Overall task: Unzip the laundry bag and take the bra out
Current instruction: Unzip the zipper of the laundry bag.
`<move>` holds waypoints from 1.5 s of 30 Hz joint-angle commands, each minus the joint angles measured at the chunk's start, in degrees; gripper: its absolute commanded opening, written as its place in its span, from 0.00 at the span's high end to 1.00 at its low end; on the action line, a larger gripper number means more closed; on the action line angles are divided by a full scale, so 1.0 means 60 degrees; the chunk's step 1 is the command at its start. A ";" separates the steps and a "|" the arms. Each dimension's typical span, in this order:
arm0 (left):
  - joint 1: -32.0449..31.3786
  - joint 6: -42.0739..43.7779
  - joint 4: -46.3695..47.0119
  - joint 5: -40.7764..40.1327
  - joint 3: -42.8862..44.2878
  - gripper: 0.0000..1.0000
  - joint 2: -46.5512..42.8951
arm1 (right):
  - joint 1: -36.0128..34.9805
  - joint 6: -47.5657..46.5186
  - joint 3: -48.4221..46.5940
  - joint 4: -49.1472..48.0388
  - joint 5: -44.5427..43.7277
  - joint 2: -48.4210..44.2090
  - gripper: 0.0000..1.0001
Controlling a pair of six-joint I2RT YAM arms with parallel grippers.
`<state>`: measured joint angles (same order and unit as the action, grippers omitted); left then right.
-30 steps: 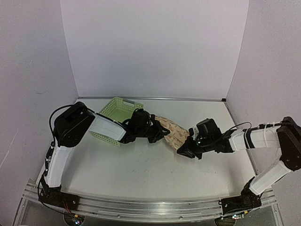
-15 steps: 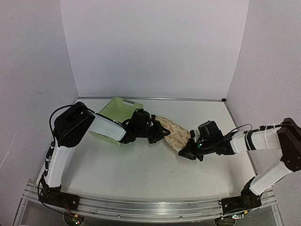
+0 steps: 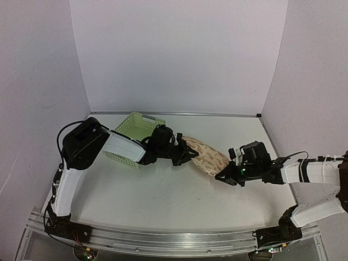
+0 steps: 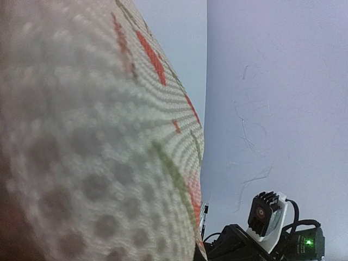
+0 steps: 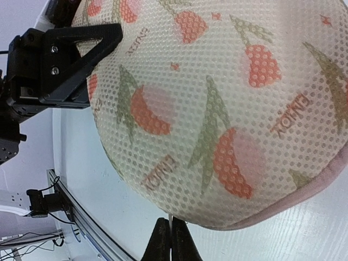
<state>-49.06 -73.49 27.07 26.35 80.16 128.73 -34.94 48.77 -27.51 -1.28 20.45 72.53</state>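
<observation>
The laundry bag (image 3: 205,155), a beige mesh pouch with red and green motifs, is held stretched between both arms above the table. My left gripper (image 3: 184,154) is shut on its left end; one black finger (image 5: 76,54) presses against the mesh. In the left wrist view the bag (image 4: 98,136) fills the left side of the frame and hides that gripper's fingers. My right gripper (image 5: 171,232) is shut on a thin white zipper pull (image 5: 171,219) at the lower rim of the bag (image 5: 217,109), at its right end (image 3: 223,175). The bra is hidden.
A light green slotted basket (image 3: 130,133) stands behind the left forearm at the back left. White walls close in the table on three sides. The metal rail (image 3: 163,242) with the arm bases runs along the near edge.
The right gripper has shut on the zipper pull and moved right. The bag's right end has stretched out with it. The left arm stays put.
</observation>
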 commanded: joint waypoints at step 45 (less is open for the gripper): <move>0.0595 0.0955 -0.0933 0.3537 0.1697 0.87 -0.0248 | 0.0061 -0.1325 0.1289 0.3147 -0.2935 -0.5116 1.00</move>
<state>-47.16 -70.02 22.35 46.02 88.12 132.62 -34.22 40.07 -20.43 17.85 2.42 43.27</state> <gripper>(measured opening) 0.072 0.024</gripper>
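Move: Just off the right fingers, which are already shut at the laundry bag's near rim where the zipper pull is, the bag's middle lies about 9 cm ahead and 5 cm to the left, at roughly the same height. The left hand still grips the bag's far end, and the bag's middle is some 4 cm to that hand's right and barely 1 cm back. The green basket stands about 26 cm to the left hand's left, 8 cm farther out and 7 cm lower. Drawing the zipper pull away from the left hand, the closed right fingers travel about 8 cm to the right, rising some 2 cm and swinging roughly 20 degrees to point more forward. The left hand keeps its grip on the far end, lifts it about 2 cm before easing partly down again, and comes back a couple of centimetres, drifting right and turning clockwise. ##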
